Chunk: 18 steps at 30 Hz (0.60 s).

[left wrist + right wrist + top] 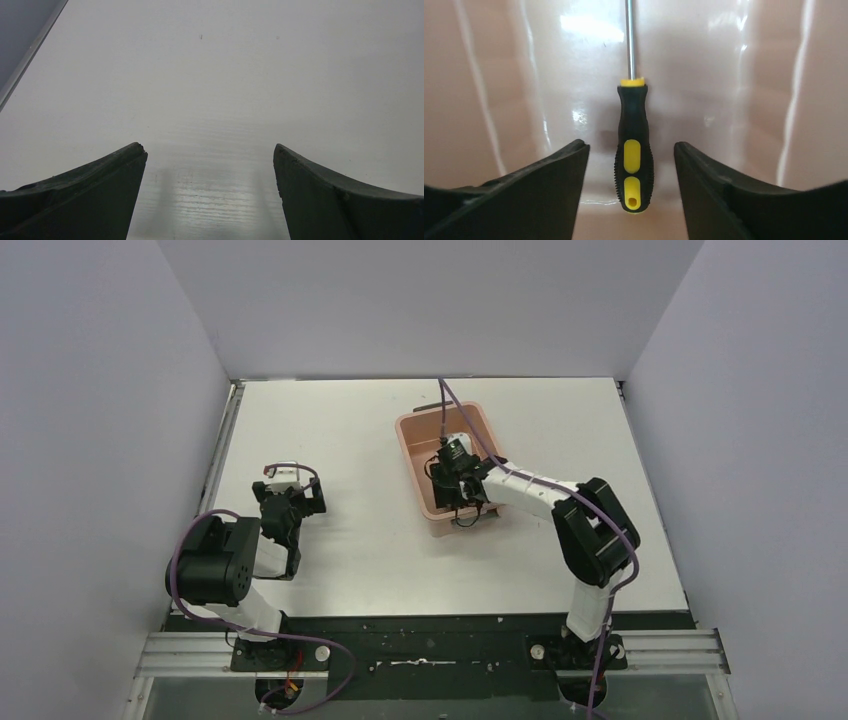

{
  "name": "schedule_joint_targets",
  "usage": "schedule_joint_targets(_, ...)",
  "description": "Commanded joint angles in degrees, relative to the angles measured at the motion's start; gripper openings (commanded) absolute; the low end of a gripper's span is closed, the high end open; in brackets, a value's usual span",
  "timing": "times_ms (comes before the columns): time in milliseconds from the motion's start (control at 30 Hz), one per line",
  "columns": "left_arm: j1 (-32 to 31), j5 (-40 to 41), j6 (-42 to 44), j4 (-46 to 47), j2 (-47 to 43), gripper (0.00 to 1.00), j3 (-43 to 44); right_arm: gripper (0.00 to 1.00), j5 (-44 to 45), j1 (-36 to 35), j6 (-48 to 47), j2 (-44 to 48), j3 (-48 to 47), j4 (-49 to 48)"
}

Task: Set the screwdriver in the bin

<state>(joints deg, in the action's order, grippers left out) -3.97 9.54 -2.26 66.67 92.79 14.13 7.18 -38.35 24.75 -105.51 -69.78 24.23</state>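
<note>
The salmon-pink bin (pixel 412 455) stands on the white table right of centre. In the right wrist view the screwdriver (pixel 633 145), black handle with yellow inlays and a thin metal shaft, lies on the bin's glossy floor (pixel 734 75). My right gripper (pixel 631 150) is open inside the bin, a finger on each side of the handle and apart from it; from above it shows over the bin's near half (pixel 452 478) and hides the screwdriver. My left gripper (pixel 210 150) is open and empty just above the bare table; it also shows at the left (pixel 285 502).
A purple cable (pixel 443 405) loops from the right gripper over the bin and back along the right arm. A metal rail (pixel 228 425) lines the table's left edge. White walls close in the back and both sides.
</note>
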Motion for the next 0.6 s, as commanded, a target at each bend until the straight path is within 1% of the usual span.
schedule_joint_targets(0,0.10,-0.70,0.49,2.59,-0.54,0.97,0.39,0.68,5.08,-0.32,-2.38,7.66,-7.13,1.02)
schedule_joint_targets(33,0.10,-0.72,0.47,2.72,-0.57,0.97,0.37,0.73,5.72,-0.28,-3.29,8.98,-8.34,1.26)
schedule_joint_targets(67,0.10,-0.71,0.46,2.62,-0.56,0.97,0.37,0.80,6.39,-0.27,-4.04,10.14,-9.54,1.57)
schedule_joint_targets(133,0.17,-0.67,0.45,2.64,-0.59,0.97,0.37,0.97,7.68,-0.32,-5.79,12.56,-11.71,2.10)
schedule_joint_targets(167,0.11,-0.71,0.43,2.65,-0.55,0.97,0.38,1.00,8.63,-0.25,-6.60,13.60,-12.78,2.41)
schedule_joint_targets(300,0.10,-0.67,0.45,2.60,-0.52,0.97,0.38,1.00,11.18,1.01,-9.50,17.23,-14.75,4.94)
schedule_joint_targets(367,0.11,-0.71,0.46,2.70,-0.59,0.97,0.38,1.00,12.13,3.59,-10.55,18.55,-15.22,6.77)
schedule_joint_targets(567,0.11,-0.68,0.43,2.63,-0.58,0.97,0.37,1.00,10.48,16.24,-12.93,23.96,-13.48,9.56)
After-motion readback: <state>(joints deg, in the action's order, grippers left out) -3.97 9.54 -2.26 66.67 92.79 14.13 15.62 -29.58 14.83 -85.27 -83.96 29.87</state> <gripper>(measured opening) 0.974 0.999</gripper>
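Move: The released screwdriver lies on the bin's floor under the right hand, its middle about 3 cm ahead, 1 cm left and 3 cm below. The bin's middle is some 6 cm ahead, neither left nor right; its near grey handle sits roughly 4 cm back and 4 cm to the right, slightly higher. From the idle left hand the screwdriver is about 31 cm right, 3 cm ahead and 4 cm lower. Opening fully, the right hand rises about 23 cm from the bin, tilting fingers forward-up 30 degrees, finally swinging right. ##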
